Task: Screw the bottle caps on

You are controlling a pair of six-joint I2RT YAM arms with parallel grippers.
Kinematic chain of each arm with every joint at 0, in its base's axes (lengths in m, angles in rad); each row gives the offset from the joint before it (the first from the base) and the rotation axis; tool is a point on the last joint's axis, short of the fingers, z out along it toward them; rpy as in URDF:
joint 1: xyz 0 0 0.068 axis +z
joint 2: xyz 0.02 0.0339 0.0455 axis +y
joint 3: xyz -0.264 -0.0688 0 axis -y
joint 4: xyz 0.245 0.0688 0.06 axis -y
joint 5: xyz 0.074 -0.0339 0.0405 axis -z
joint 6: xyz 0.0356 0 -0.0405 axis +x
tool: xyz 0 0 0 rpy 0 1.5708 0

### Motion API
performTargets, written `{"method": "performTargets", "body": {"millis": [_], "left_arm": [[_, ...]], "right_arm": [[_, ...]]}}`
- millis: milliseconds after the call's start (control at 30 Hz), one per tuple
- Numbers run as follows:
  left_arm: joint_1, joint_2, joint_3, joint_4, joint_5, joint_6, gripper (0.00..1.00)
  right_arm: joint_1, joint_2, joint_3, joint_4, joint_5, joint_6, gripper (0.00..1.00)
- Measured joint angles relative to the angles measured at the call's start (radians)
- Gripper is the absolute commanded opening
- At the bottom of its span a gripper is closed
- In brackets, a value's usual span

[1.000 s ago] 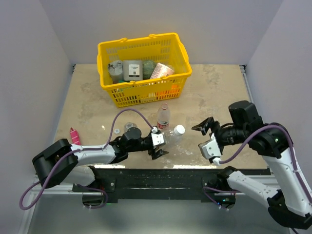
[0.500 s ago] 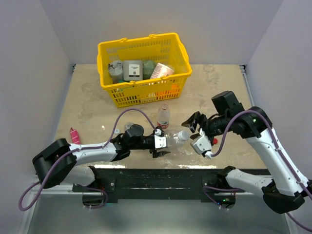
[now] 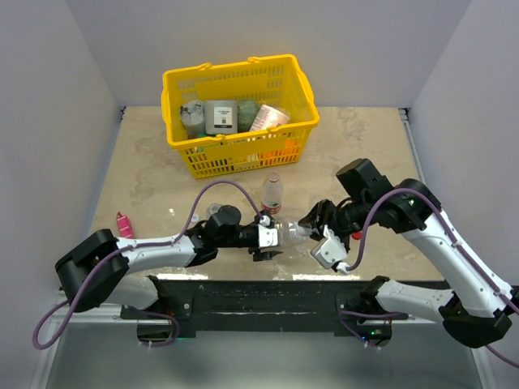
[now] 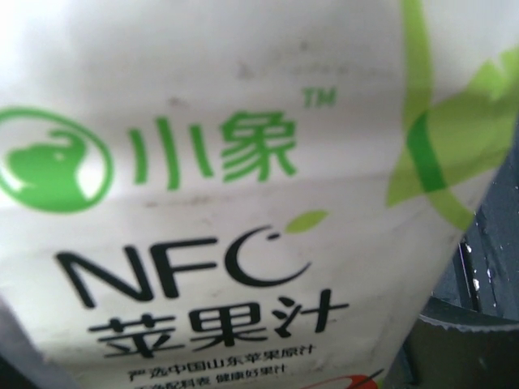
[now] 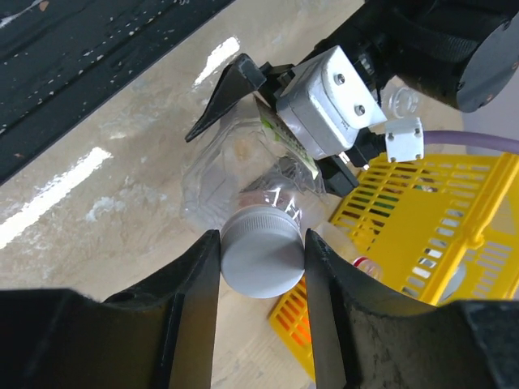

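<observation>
A clear bottle (image 3: 285, 233) with a white and green label (image 4: 243, 203) lies sideways in my left gripper (image 3: 266, 237), which is shut on its body. On the bottle's neck sits a white cap (image 5: 261, 263), small in the top view (image 3: 303, 228). My right gripper (image 5: 261, 240) is shut on this cap, one finger pressed on each side. A slim red-labelled bottle (image 3: 272, 193) stands upright just behind. A small clear bottle (image 3: 216, 211) stands left of it. A red cap (image 3: 355, 235) lies on the table by the right arm.
The yellow basket (image 3: 302, 85) full of goods stands at the back centre, close behind the bottles, and its mesh wall (image 5: 422, 211) fills the right of the right wrist view. A pink tube (image 3: 124, 224) lies at the left.
My right arm has swung left to the bottle's mouth and its jaws have closed round the white cap. The left gripper has kept hold of the bottle.
</observation>
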Motion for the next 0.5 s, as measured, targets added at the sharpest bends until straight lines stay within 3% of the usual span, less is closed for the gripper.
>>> {"method": "performTargets", "body": {"millis": [67, 167, 333, 500], "left_arm": [[0.002, 0.002, 0.000, -0.008, -0.006, 0.004, 0.00], [0.002, 0.003, -0.007, 0.007, -0.049, -0.001, 0.00], [0.001, 0.011, -0.035, 0.061, -0.196, -0.056, 0.00], [-0.024, 0.067, -0.036, 0.052, -0.362, -0.124, 0.00]], "right_arm": [[0.010, 0.014, 0.002, 0.000, 0.016, 0.023, 0.00], [0.015, 0.068, 0.040, -0.004, 0.041, 0.113, 0.00], [-0.018, 0.245, 0.191, 0.005, 0.045, 0.490, 0.00], [-0.080, 0.360, 0.209, 0.059, 0.045, 0.860, 0.00]]}}
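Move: The right hand's fingers are already shut on the white cap at the big juice bottle's mouth, so the cap sits right at its hand point. From there the small red-label bottle stands about 15 cm ahead, 8 cm left and 17 cm lower; the red cap lies some 8 cm ahead, 17 cm right and 27 cm below. The left hand grips the bottle's body, with the white cap about 4 cm back, 8 cm right and 15 cm above it. Keeping its pinch on the white cap, the right hand twists some 55 degrees about its own fingers, clockwise seen from behind the hand, while travelling about 6 cm forward, sinking 3 cm and easing left. The left hand keeps hold of the bottle's body and goes along forward and down, drifting left and swinging roughly 20 degrees counter-clockwise. ##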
